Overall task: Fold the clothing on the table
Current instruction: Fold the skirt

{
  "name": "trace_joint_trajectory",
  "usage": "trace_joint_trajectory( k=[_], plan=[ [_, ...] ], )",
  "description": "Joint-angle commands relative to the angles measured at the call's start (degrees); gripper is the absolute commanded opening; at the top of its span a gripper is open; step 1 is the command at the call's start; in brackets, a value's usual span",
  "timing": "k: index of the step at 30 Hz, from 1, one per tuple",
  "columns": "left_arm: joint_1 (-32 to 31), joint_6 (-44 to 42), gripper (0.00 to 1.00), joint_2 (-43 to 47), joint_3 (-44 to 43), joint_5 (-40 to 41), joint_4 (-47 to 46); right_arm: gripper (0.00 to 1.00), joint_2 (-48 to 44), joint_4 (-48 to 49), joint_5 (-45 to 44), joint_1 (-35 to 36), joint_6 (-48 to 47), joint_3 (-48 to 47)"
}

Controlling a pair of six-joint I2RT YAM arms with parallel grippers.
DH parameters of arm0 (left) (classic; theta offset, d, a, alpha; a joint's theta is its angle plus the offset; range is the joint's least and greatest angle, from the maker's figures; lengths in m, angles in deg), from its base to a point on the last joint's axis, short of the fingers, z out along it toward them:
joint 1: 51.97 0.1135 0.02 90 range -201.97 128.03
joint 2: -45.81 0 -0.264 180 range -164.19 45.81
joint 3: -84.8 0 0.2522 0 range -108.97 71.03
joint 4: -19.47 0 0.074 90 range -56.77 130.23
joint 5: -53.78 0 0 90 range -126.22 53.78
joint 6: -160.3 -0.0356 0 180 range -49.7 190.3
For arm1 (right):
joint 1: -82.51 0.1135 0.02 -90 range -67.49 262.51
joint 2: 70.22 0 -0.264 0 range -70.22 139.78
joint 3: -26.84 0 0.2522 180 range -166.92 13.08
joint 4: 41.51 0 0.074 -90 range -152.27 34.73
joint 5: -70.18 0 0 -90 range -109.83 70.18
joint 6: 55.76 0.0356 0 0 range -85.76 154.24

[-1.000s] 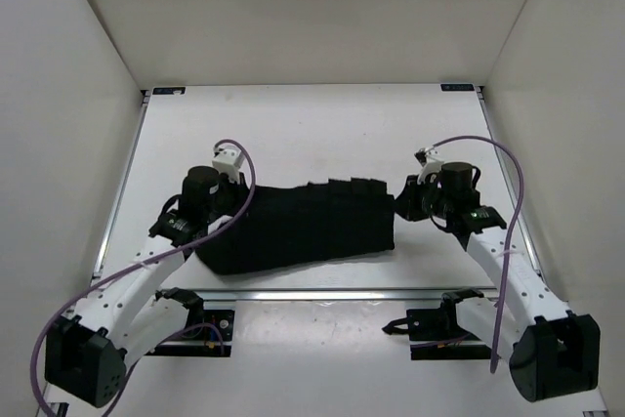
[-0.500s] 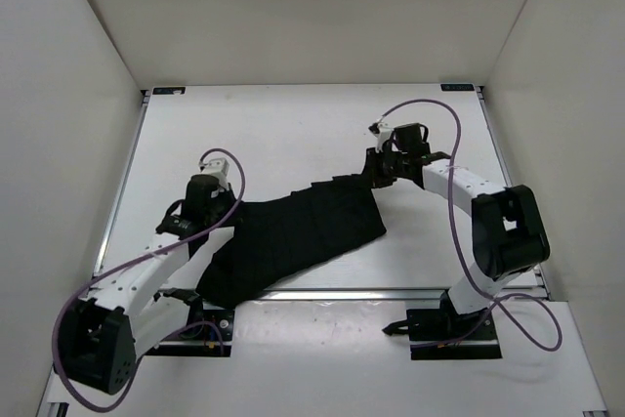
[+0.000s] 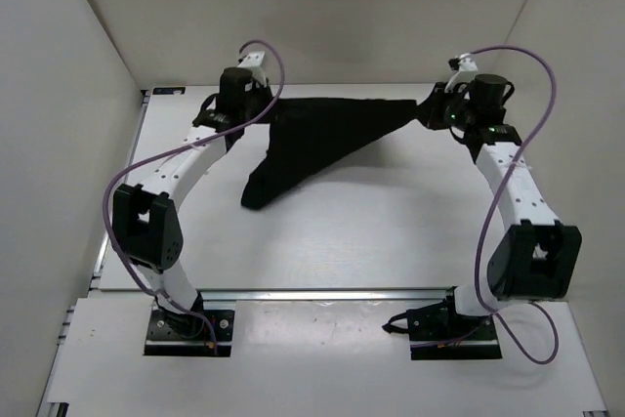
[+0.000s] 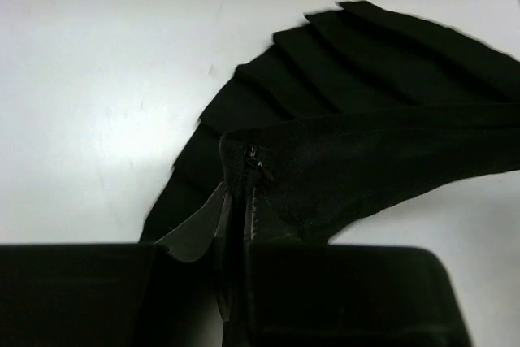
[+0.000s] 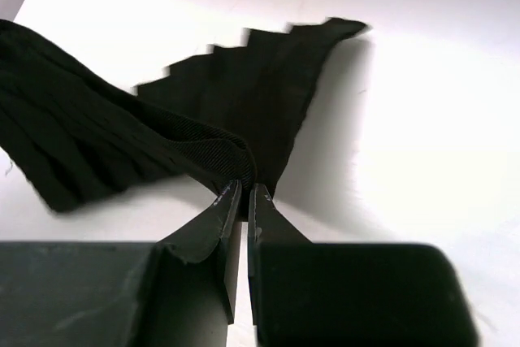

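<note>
The clothing (image 3: 322, 139), a black pleated skirt, is stretched by its waist edge between both grippers near the far edge of the table (image 3: 391, 231), its pleats trailing down to the left. My left gripper (image 3: 269, 112) is shut on the waist corner with the zipper (image 4: 248, 156). My right gripper (image 3: 422, 109) is shut on the opposite waist corner (image 5: 236, 152). In the left wrist view the clothing (image 4: 366, 119) fans out above the left gripper (image 4: 240, 188). The right wrist view has the pleated hem (image 5: 260, 71) hanging beyond the right gripper (image 5: 244, 193).
White enclosure walls (image 3: 59, 65) stand close on three sides, the back wall just behind both grippers. Metal rails (image 3: 332, 292) run along the table's near edge. Purple cables (image 3: 146, 163) loop off both arms.
Both arms have swung from the near part of the table to its far edge, carrying the clothing with them. The skirt was already spread between both grippers.
</note>
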Motion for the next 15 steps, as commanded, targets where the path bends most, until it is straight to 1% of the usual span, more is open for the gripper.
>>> trace_joint_trajectory(
  k=[1,3,4,5,6,7,8,9,10,11,12,13,14,15],
  plan=[
    [-3.0,-7.1,0.00,1.6,-10.7,6.1,5.1,0.00,-8.0,0.3,-4.8,-0.4,-3.3,-1.5],
    [-4.5,-9.5,0.00,3.1,-9.5,7.6,5.4,0.00,-11.2,1.5,-7.2,0.5,-5.2,5.1],
    [-5.1,-9.9,0.00,4.7,-6.5,8.2,4.9,0.00,-12.9,2.3,-7.3,0.4,-5.0,9.1],
    [-5.4,-9.8,0.00,7.4,-1.7,8.6,4.5,0.00,-13.8,2.2,-6.6,0.4,-3.9,11.1],
    [-5.7,-9.5,0.00,8.3,0.9,8.5,3.1,0.00,-14.8,2.1,-5.9,0.6,-2.9,14.8],
    [-5.7,-8.4,0.00,11.1,6.3,7.1,2.6,0.00,-16.0,1.2,-5.0,0.4,-2.9,18.2],
    [-5.2,-7.7,0.00,14.5,11.7,6.7,2.2,0.00,-18.2,1.0,-5.1,0.3,-3.1,19.9],
    [-5.9,-6.9,0.00,17.7,17.5,5.6,1.4,0.00,-19.2,0.1,-6.2,2.0,-2.7,23.1],
    [-6.0,-5.9,0.00,19.5,20.6,5.8,1.2,0.00,-21.2,-1.1,-6.8,2.6,-2.5,26.1],
    [-7.7,-5.3,0.00,22.4,24.7,5.7,2.1,0.00,-23.3,-1.7,-7.4,3.7,-2.1,27.3],
    [-9.5,-5.0,0.00,25.9,28.4,7.4,2.6,0.00,-24.6,-2.8,-7.2,4.0,-1.9,29.1],
    [-10.3,-3.9,0.00,27.7,29.5,8.0,4.7,0.00,-26.3,-4.5,-7.6,4.3,-1.2,30.5],
    [-11.0,-2.6,0.00,30.9,31.9,7.4,5.8,0.00,-27.7,-5.8,-7.6,4.8,-0.7,30.8],
    [-10.3,-2.1,0.00,34.2,34.2,6.2,6.0,0.00,-27.9,-6.4,-8.6,5.2,-0.9,30.9]
  ],
)
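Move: Each hand holds one end of the skirt's waistband, roughly 20 cm above the table. From the left hand, the bare table between the arms lies about 21 cm back and 18 cm right; the skirt's loose body, about 5 cm back, 13 cm right and 8 cm below. From the right hand, that bare table is some 19 cm back and 18 cm left, the loose body 5 cm back, 23 cm left and 12 cm below. The near rail runs straight behind the left hand, 39 cm back. Both hands, still pinching the waistband, rise about 5 cm, then swing back 15 cm and down towards the rail. ##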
